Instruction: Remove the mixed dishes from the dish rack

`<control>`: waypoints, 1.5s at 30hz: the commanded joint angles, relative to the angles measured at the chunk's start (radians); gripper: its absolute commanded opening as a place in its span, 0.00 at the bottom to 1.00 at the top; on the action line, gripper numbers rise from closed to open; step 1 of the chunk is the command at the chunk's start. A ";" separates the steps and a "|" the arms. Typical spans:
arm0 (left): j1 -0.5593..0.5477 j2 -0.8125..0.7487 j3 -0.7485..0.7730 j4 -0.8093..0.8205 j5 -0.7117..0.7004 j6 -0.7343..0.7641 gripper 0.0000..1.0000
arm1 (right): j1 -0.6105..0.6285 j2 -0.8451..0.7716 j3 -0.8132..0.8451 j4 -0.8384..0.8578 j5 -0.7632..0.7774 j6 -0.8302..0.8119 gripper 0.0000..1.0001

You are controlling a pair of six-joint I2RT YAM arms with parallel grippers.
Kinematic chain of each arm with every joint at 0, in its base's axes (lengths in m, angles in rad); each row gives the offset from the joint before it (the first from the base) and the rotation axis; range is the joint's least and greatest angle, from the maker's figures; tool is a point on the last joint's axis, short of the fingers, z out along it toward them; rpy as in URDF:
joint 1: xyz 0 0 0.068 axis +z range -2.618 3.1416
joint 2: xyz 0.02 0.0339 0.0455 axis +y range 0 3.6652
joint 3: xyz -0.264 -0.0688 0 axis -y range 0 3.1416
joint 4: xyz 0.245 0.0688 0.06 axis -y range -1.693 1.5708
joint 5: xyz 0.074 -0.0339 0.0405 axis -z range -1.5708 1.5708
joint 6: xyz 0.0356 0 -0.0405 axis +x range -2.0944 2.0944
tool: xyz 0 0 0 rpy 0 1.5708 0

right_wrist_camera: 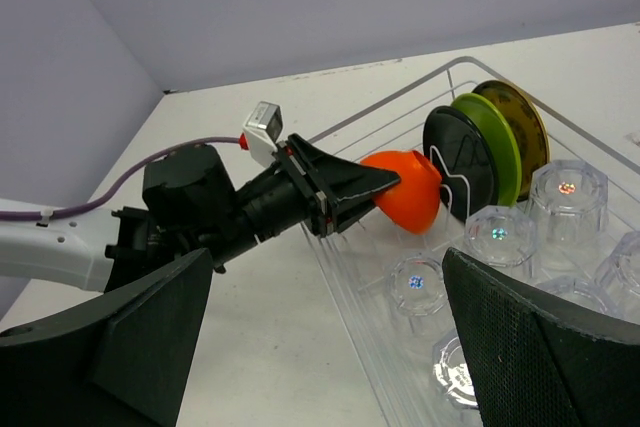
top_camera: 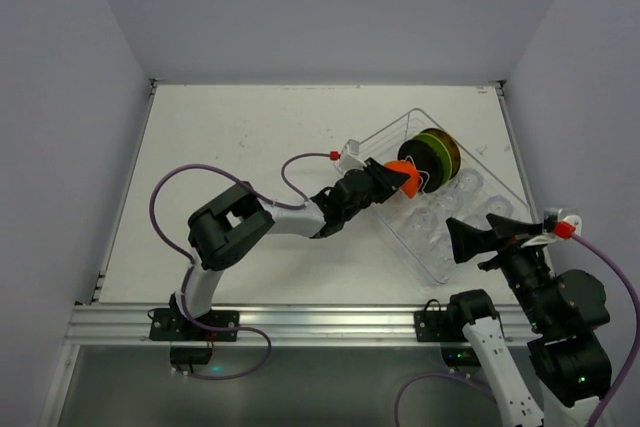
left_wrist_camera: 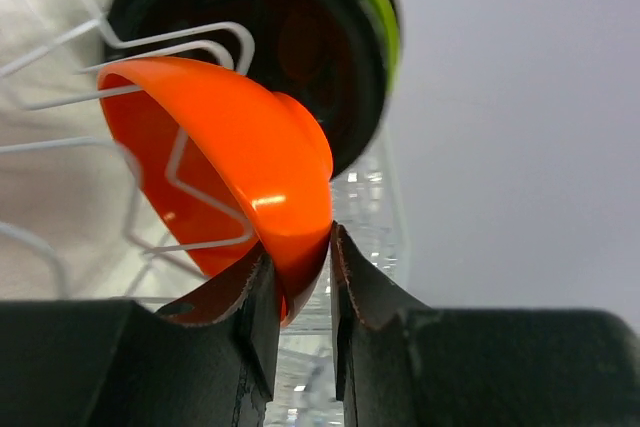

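The small orange bowl (top_camera: 402,175) stands on edge at the front of the wire holder (left_wrist_camera: 170,47) in the clear dish rack (top_camera: 480,152). My left gripper (top_camera: 395,179) reaches in from the left and is shut on the bowl's rim (left_wrist_camera: 240,167), one finger inside and one outside. Behind the bowl stand a black plate (right_wrist_camera: 455,162), a lime-green plate (right_wrist_camera: 490,147) and an olive-yellow plate (right_wrist_camera: 515,122). Several clear cups (right_wrist_camera: 565,192) sit upside down in the rack's near half. My right gripper (top_camera: 487,232) hangs open at the rack's near right side, holding nothing.
The rack lies at an angle on the right half of the white table (top_camera: 250,147), whose left half is bare. The rack's near wall (right_wrist_camera: 390,347) is lower than the right fingers. Grey walls enclose the table on three sides.
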 commanded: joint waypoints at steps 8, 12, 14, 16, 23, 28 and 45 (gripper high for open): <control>0.000 -0.042 0.056 0.460 0.009 0.102 0.00 | 0.001 -0.006 0.007 0.036 -0.010 -0.016 0.99; 0.000 -0.055 0.048 0.444 0.008 0.111 0.00 | 0.001 -0.005 0.007 0.036 -0.009 -0.018 0.99; 0.000 -0.070 0.045 0.437 0.009 0.125 0.00 | 0.001 -0.005 0.001 0.037 -0.007 -0.019 0.99; 0.001 -0.088 0.044 0.428 0.020 0.147 0.00 | 0.001 -0.006 -0.003 0.040 -0.003 -0.019 0.99; -0.002 -0.266 0.097 0.046 0.025 0.432 0.00 | 0.001 -0.017 0.004 0.050 0.027 -0.019 0.99; 0.044 -0.372 0.363 -0.634 -0.132 0.686 0.00 | 0.001 -0.038 -0.012 0.077 0.036 -0.010 0.99; 0.819 -0.141 0.632 -1.540 0.161 0.918 0.00 | 0.001 0.086 -0.016 0.119 -0.036 -0.001 0.99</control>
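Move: Straddling the rim of the orange bowl, the left hand has the bowl's middle about 2 cm ahead, 3 cm right and 3 cm lower. From this hand the black plate stands some 5 cm ahead and 6 cm right, the green plate about 6 cm ahead and 9 cm right, the nearest glass about 10 cm back and 7 cm right. From the right hand the bowl lies roughly 24 cm ahead, 2 cm left and 21 cm down. Closing from about a quarter open to almost shut on the bowl's wall, the left hand lifts some 10 cm, pauses, then climbs as much again out of the rack. It sweeps about 40 cm left and 13 cm forward over open table, sinking some 18 cm on the way, as the wrist turns about 60 degrees so the fingers point forward and steeply down, grip kept. ##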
